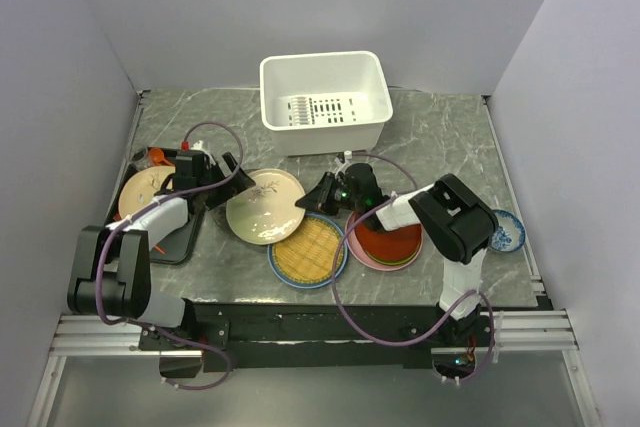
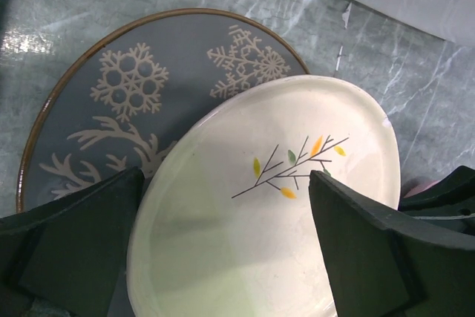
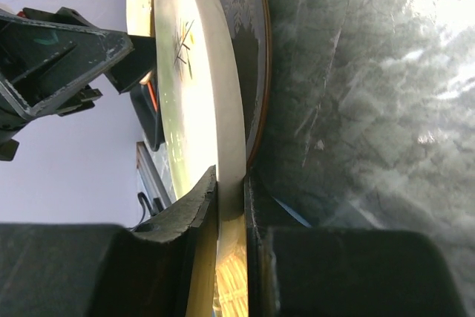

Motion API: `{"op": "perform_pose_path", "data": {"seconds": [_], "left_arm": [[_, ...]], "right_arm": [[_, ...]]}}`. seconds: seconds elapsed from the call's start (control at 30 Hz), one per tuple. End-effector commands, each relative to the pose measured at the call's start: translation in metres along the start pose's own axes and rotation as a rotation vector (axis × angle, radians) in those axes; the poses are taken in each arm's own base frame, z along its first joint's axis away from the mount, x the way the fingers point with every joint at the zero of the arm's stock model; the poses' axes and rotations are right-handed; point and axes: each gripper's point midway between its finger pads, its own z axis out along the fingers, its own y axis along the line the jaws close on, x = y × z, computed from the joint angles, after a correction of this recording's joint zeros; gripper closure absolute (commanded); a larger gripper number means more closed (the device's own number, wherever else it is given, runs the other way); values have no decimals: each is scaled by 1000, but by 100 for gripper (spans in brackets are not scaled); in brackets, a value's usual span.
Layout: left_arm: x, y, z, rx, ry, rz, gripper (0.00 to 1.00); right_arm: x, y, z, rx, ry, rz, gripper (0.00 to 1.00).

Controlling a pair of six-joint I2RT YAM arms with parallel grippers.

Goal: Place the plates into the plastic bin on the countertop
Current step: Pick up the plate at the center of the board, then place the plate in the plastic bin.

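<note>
A cream plate with a leaf sprig [image 1: 265,205] lies tilted on a grey plate [image 2: 111,102] with white snowflakes, on the countertop [image 1: 440,137]. My right gripper [image 1: 318,195] is shut on the cream plate's right rim; in the right wrist view both fingers [image 3: 200,206] press against the rim [image 3: 226,131]. My left gripper [image 2: 226,183] is open, its fingers spread wide over the cream plate's left side [image 2: 282,206]. The white plastic bin [image 1: 325,102] stands behind, with nothing in it. A yellow woven disc [image 1: 308,249] rests on a blue plate, and a red plate [image 1: 385,239] tops a pink and lime stack.
A flat black tray [image 1: 185,237] at the left holds a peach plate [image 1: 145,192]. A small blue-and-white bowl [image 1: 505,232] sits at the right near the right arm's base. Grey walls enclose the counter on three sides.
</note>
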Motion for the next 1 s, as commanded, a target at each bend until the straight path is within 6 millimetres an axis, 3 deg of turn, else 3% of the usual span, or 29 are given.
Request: {"op": "perform_pose_path", "data": {"seconds": [0.0,0.33,0.97], "left_arm": [[-24,-31,-15,76,-65,26,1],[-44,-52,-39,122,-147,52,1],[-49,-63,-62,138,-187,63,1]], "right_arm": [[-15,31,-10,-78,-50,-95,100],[-16,39,-20,-84,-62,-109,100],[-23,59,-49,-93,-104,-150,100]]}}
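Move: The right fingers grip the cream plate's right rim. From that hand the plastic bin stands roughly 21 cm ahead and 5 cm right, its middle about level; the grey snowflake plate lies about 12 cm left and 1 cm ahead, the blue-rimmed plate 10 cm back and 1 cm right, both some 6 cm down. From the left hand, the cream plate's middle is about 7 cm back, 4 cm right, 4 cm below; the bin 14 cm ahead, 18 cm right. Rightward, upward and back in about equal parts, roughly 4 cm altogether, the right hand draws the cream plate off from above the grey plate and further over the blue-rimmed one, fingers keeping their pinch on the rim and the wrist barely turning. The left hand, still wide open, rises about 8 cm away from the plate, its fingers tipping up some 10 degrees. ##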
